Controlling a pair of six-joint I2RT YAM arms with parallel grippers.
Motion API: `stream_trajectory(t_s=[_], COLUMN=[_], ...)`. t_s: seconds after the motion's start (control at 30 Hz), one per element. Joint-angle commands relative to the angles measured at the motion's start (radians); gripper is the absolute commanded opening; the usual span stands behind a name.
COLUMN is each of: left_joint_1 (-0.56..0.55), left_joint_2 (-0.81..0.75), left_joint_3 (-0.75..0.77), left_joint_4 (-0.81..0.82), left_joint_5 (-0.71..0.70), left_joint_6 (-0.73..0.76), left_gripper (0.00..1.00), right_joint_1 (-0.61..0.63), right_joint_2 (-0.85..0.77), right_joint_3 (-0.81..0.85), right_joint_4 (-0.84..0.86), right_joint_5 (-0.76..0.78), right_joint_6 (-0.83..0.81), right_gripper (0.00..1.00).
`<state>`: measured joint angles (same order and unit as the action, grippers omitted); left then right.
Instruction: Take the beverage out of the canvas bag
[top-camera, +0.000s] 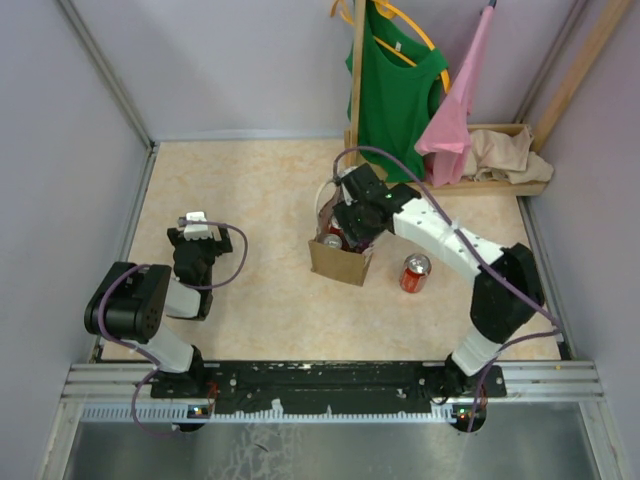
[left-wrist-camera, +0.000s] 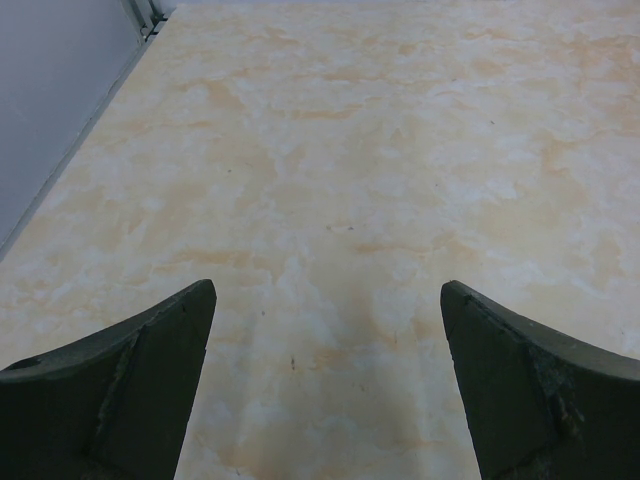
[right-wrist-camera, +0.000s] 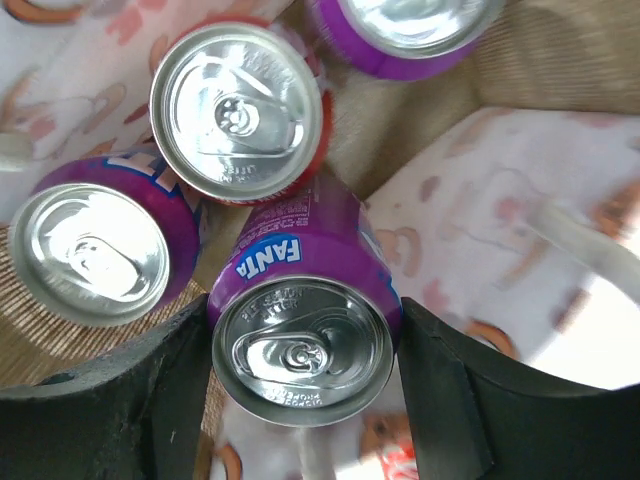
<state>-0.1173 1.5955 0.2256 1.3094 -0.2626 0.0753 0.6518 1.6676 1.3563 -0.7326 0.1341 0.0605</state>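
The tan canvas bag (top-camera: 340, 258) stands upright mid-table with pale handles. My right gripper (top-camera: 352, 225) reaches down into it from above. In the right wrist view its two dark fingers (right-wrist-camera: 455, 400) press both sides of a purple Fanta can (right-wrist-camera: 305, 330), top facing the camera, so my right gripper (right-wrist-camera: 305, 365) is shut on it. Around it in the bag (right-wrist-camera: 520, 190), over the printed lining, are a red can (right-wrist-camera: 237, 110) and two more purple cans (right-wrist-camera: 95, 250) (right-wrist-camera: 405, 30). My left gripper (left-wrist-camera: 328, 330) hangs open over bare table, far left of the bag.
A red can (top-camera: 415, 272) stands on the table just right of the bag. At the back right a wooden rack (top-camera: 357, 90) holds a green shirt (top-camera: 395, 95) and pink cloth (top-camera: 455, 110); a beige cloth heap (top-camera: 510, 155) lies in a wooden tray. Walls enclose the table.
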Motion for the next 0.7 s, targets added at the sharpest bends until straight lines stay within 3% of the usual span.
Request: stream_trajectory(t_s=[0.0, 0.37, 0.67], left_joint_1=[0.001, 0.000, 0.000], left_joint_2=[0.007, 0.007, 0.007], left_joint_3=[-0.006, -0.006, -0.006], left_joint_4=[0.037, 0.037, 0.037], left_joint_5=[-0.006, -0.006, -0.005], left_joint_6=[-0.011, -0.009, -0.010], left_gripper=[1.00, 1.00, 1.00], right_joint_1=[0.004, 0.181, 0.297], right_joint_2=[-0.186, -0.258, -0.379], right_joint_3=[0.162, 0.386, 0.432], right_joint_4=[0.045, -0.111, -0.277], right_joint_5=[0.116, 0.388, 0.450], right_joint_6=[0.025, 0.075, 0.183], right_gripper=[0.00, 0.00, 0.00])
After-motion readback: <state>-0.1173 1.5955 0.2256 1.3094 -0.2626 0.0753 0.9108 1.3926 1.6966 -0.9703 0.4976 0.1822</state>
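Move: The right hand already grips a purple Fanta can inside the canvas bag; the red can already standing on the table lies about 13 cm to its right, 6 cm back and some 4 cm lower. Still in the bag, at that same level, are a red-sided can 5 cm ahead and 4 cm left, a front-left can level with the hand and 7 cm left, and a rear purple can 9 cm ahead and 2 cm left. From the idle left hand the standing red can is about 48 cm right and 10 cm back, at nearly equal height. The right arm pulls the pinched Fanta can quickly up out of the canvas bag, some 20 cm in all, drifting barely forward at first, while the wrist tilts about 25 degrees so that the fingers point less steeply down and more forward. Once the can is high, the climb eases off and the hand draws back some 6 cm towards the base above the bag, the fingers keeping their unchanged grip round the can's sides. ##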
